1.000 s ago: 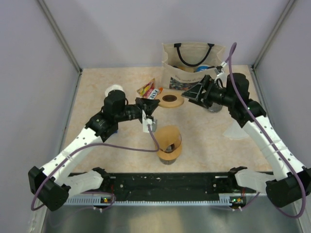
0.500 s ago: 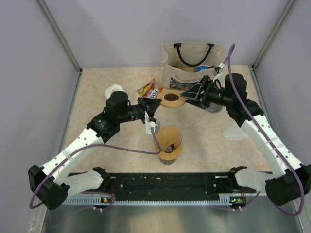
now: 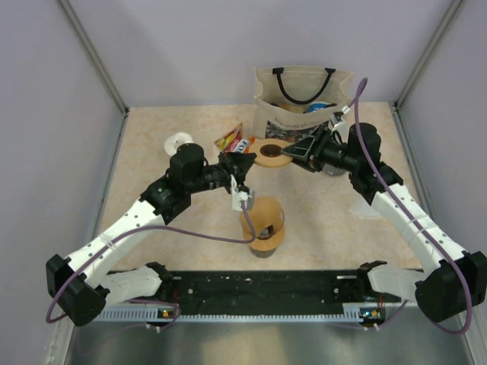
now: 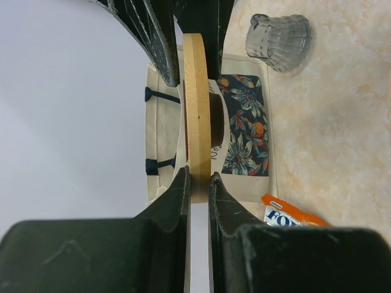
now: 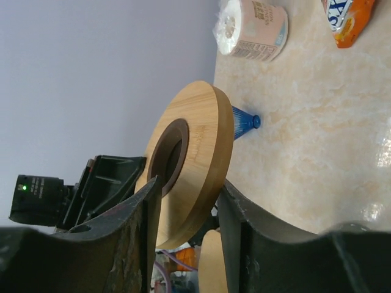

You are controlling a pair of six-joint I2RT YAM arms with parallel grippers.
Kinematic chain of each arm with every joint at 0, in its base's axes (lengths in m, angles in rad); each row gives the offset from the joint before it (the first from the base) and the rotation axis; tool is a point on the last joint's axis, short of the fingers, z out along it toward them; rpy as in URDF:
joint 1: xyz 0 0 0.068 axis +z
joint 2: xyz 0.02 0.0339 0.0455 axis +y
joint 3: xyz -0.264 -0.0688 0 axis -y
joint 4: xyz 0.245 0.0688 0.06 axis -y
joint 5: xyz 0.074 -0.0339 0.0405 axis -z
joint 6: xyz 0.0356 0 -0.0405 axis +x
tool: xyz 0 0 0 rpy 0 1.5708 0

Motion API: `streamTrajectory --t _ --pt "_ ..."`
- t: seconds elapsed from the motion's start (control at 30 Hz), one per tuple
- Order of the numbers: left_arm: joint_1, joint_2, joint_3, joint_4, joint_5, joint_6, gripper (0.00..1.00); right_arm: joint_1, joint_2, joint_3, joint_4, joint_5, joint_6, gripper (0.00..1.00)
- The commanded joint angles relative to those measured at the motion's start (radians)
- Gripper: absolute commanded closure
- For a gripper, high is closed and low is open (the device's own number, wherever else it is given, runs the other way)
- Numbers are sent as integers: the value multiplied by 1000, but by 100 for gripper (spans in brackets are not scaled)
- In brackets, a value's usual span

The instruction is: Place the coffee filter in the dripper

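A thick wooden ring (image 3: 268,154) hangs in the air between both arms. My left gripper (image 3: 245,162) is shut on its edge, and the left wrist view shows the ring (image 4: 197,110) pinched on edge between the jaws (image 4: 197,177). My right gripper (image 3: 293,152) straddles the ring's other side. In the right wrist view the ring (image 5: 195,152) sits tilted between the jaws (image 5: 189,183), which are not clamped on it. The brown paper coffee filter (image 3: 263,220) stands on a dark cup near the front. A clear ribbed glass dripper (image 4: 278,33) rests on the table, mostly hidden behind my right arm in the top view.
A printed tote bag (image 3: 303,103) stands at the back wall. Orange snack packets (image 3: 234,138) lie left of the ring and a white roll (image 3: 177,141) further left. A clear plastic sheet (image 3: 373,205) lies under the right arm. Metal frame posts bound the table.
The right gripper has moved left onto the ring and its jaws have narrowed around it. The left gripper has carried the ring slightly toward the right arm, still gripping it.
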Motion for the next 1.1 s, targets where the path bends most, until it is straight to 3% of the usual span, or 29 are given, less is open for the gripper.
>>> streamTrajectory --t 0.0,0.1,0.17,0.23,0.27,0.3,0.33,0.4,0.5,0.63,0.8,0.93,1.07 --pt "-8 -7 21 98 -1 15 100 3 -5 -9 153 5 69 60" --pt "-10 -4 21 103 16 10 100 5 -3 -4 151 5 69 67" --pt "-10 -1 21 111 18 4 100 5 -6 -4 143 9 60 79" --pt "-13 -2 11 121 4 -13 100 6 -17 -12 145 14 57 100" --pt "-14 -5 7 161 -2 -28 100 5 -26 -18 151 20 62 100" --pt "-13 -10 4 163 -8 -36 84 5 -34 -22 157 31 63 100" --pt "-13 -19 2 163 -10 -56 54 5 -42 -27 159 49 62 100" --pt "-13 -36 -4 172 2 -102 2 0 -61 -33 162 87 59 100" --pt "-13 -61 20 157 18 -226 1 -24 -92 -48 171 137 55 100" --pt "-8 -52 112 144 -40 -502 2 -131 -138 -94 200 126 71 100" --pt "21 4 166 199 -250 -825 1 -323 -219 -252 275 82 123 100" --pt "85 22 90 340 -391 -1057 1 -515 -233 -442 532 -38 294 100" --pt "187 -5 21 370 -591 -1333 1 -622 -186 -484 568 -60 286 100"
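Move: Just ahead-left of the right hand, the wooden ring's middle lies about 5 cm left and 3 cm forward of its fingertips, level with them; from the left hand, which still pinches the opposite rim, it is some 5 cm right and 2 cm forward. The glass mug stands roughly 12 cm farther out than the right hand, 19 cm to its right and 20 cm below, while the dripper with the filter is about 15 cm back, 6 cm left and 17 cm down. Shutting on the near rim of the wooden ring, the right fingers take the hold before the left fingers open wide and let go. The left hand then backs off up, forward and left, rolling over; the right hand swings about 17 cm right, sinking some 6 cm and easing forward, turning clockwise about 35 degrees, to bring the ring towards the glass mug. ##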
